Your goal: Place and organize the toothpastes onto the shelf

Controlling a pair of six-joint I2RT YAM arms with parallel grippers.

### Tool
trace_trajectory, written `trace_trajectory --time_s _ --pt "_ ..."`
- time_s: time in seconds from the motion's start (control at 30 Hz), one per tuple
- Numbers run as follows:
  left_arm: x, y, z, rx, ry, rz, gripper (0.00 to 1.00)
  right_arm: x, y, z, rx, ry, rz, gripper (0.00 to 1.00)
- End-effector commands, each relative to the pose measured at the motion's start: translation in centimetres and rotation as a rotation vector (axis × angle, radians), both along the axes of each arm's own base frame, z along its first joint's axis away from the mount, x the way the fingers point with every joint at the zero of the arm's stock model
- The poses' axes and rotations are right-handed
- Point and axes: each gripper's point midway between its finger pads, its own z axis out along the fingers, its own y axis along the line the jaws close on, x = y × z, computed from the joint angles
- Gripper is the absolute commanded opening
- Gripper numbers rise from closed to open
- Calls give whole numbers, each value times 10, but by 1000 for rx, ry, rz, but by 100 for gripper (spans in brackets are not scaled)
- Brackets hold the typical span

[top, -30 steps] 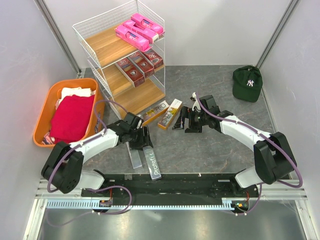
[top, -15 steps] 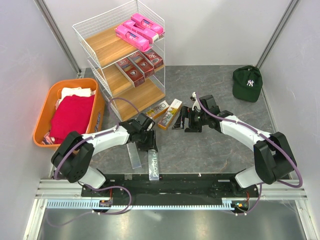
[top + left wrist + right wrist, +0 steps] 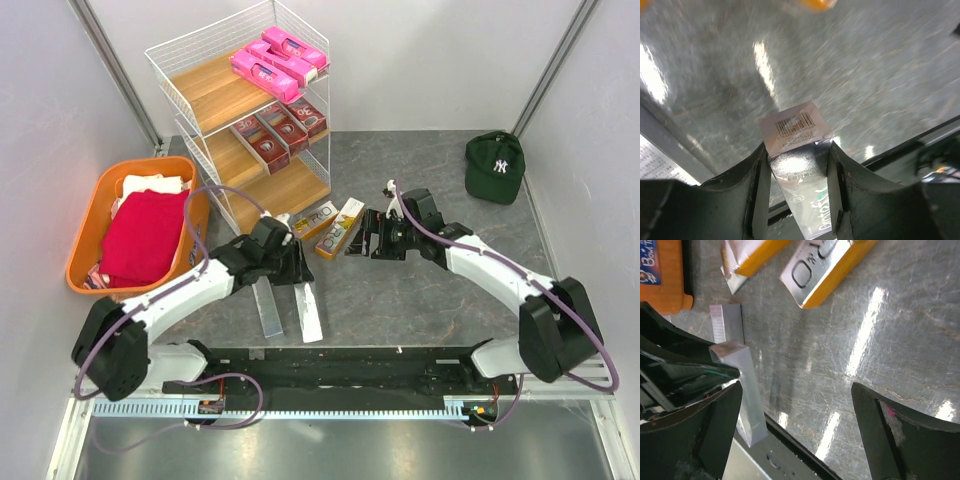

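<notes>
My left gripper [image 3: 298, 282] is shut on one end of a silver-grey toothpaste box [image 3: 312, 315]. The left wrist view shows the box [image 3: 795, 131] clamped between both fingers [image 3: 756, 200], barcode end outward. A second silver-grey box [image 3: 267, 310] lies on the table beside it. Two gold-white-black boxes [image 3: 340, 228] lie in front of the shelf [image 3: 205, 95]. My right gripper [image 3: 366, 236] is open and empty just right of them. The right wrist view shows two gold boxes [image 3: 825, 265] ahead and the held silver box [image 3: 747, 395] at the left. Pink boxes [image 3: 277, 60] lie on the top board, dark red ones [image 3: 280, 130] on the middle board.
An orange basket [image 3: 95, 215] with red and white cloths stands left of the shelf. A dark green cap [image 3: 494, 167] lies at the back right. The black rail [image 3: 380, 365] runs along the table's near edge, just beyond the held box's far end.
The left gripper has swung right and back with the silver box. The box has tilted so glare hides the print on its upper face. The right gripper has risen slightly.
</notes>
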Motion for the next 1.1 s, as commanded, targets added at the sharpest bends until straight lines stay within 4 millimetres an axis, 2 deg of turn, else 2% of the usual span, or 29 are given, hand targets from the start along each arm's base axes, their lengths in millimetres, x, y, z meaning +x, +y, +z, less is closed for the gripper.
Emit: trace_trajectory --time_s 0.0,0.03,0.1,0.13,0.17,0.2,0.23,0.3,0.33,0.37,0.47,0.53,0.67,0.83,0.93,1.0,1.03,1.07 --pt "31 -2 48 -223 -122 108 25 4 3 37 -12 -173 -11 98" --pt "38 -1 57 -280 -146 135 25 3 5 40 -29 -201 -17 98" --pt "42 13 64 -361 -158 182 25 -1 11 53 -28 -258 -18 98" --pt "48 15 74 -421 -178 214 25 -6 17 55 -46 -289 -18 98" --pt "46 22 75 -456 -187 238 25 -10 22 63 -38 -315 -14 98" --pt "52 33 78 -495 -196 277 25 -12 26 67 -35 -339 -13 98" --pt "58 36 91 -564 -223 311 25 -23 38 71 -25 -357 13 98" --pt "58 51 94 -631 -240 362 25 -27 45 75 -13 -393 2 98" --pt "61 53 104 -690 -256 388 24 -35 53 76 3 -398 22 98" --pt "61 61 98 -709 -248 419 24 -38 57 74 14 -403 21 98" --pt "61 69 107 -791 -271 467 24 -55 75 71 48 -416 67 98" --pt "60 72 109 -816 -275 486 23 -65 84 63 45 -422 86 98" --pt "62 74 115 -829 -296 484 23 -73 101 61 80 -432 124 98" --pt "62 72 115 -851 -280 472 23 -79 108 53 75 -427 137 95" --pt "61 69 116 -869 -272 457 23 -76 109 46 70 -422 117 90" --pt "60 68 115 -872 -269 452 23 -73 112 51 95 -436 111 83" --pt "61 68 115 -873 -269 450 23 -72 115 53 107 -442 105 74" --pt "61 68 116 -874 -270 448 22 -71 116 54 113 -444 102 71"
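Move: The left hand already grips the far end of the silver Protefix box, whose middle lies about 7 cm back, 2 cm to its right and 2 cm lower; the open right gripper waits some 9 cm ahead, 15 cm right and slightly above. The other silver box lies 7 cm left of the left hand, 5 cm back and 6 cm down. From the right hand, the Protefix box's middle is roughly 16 cm back, 13 cm left and 6 cm lower; the nearer R&O box lies 4 cm ahead, 5 cm left, 10 cm down. Keeping its grip, the left hand lifts the Protefix box about 9 cm while carrying it forward and left, and rolls and turns some 55 degrees until its fingers point forward-right and nearly level, swinging the box's free end round towards the right hand. The right hand comes left and back to meet that end, about 13 cm across, rising first and then sinking a little as its fingers tip up some 20 degrees; the open fingers arrive around the free end and just begin to close, with no grip to be seen yet. ##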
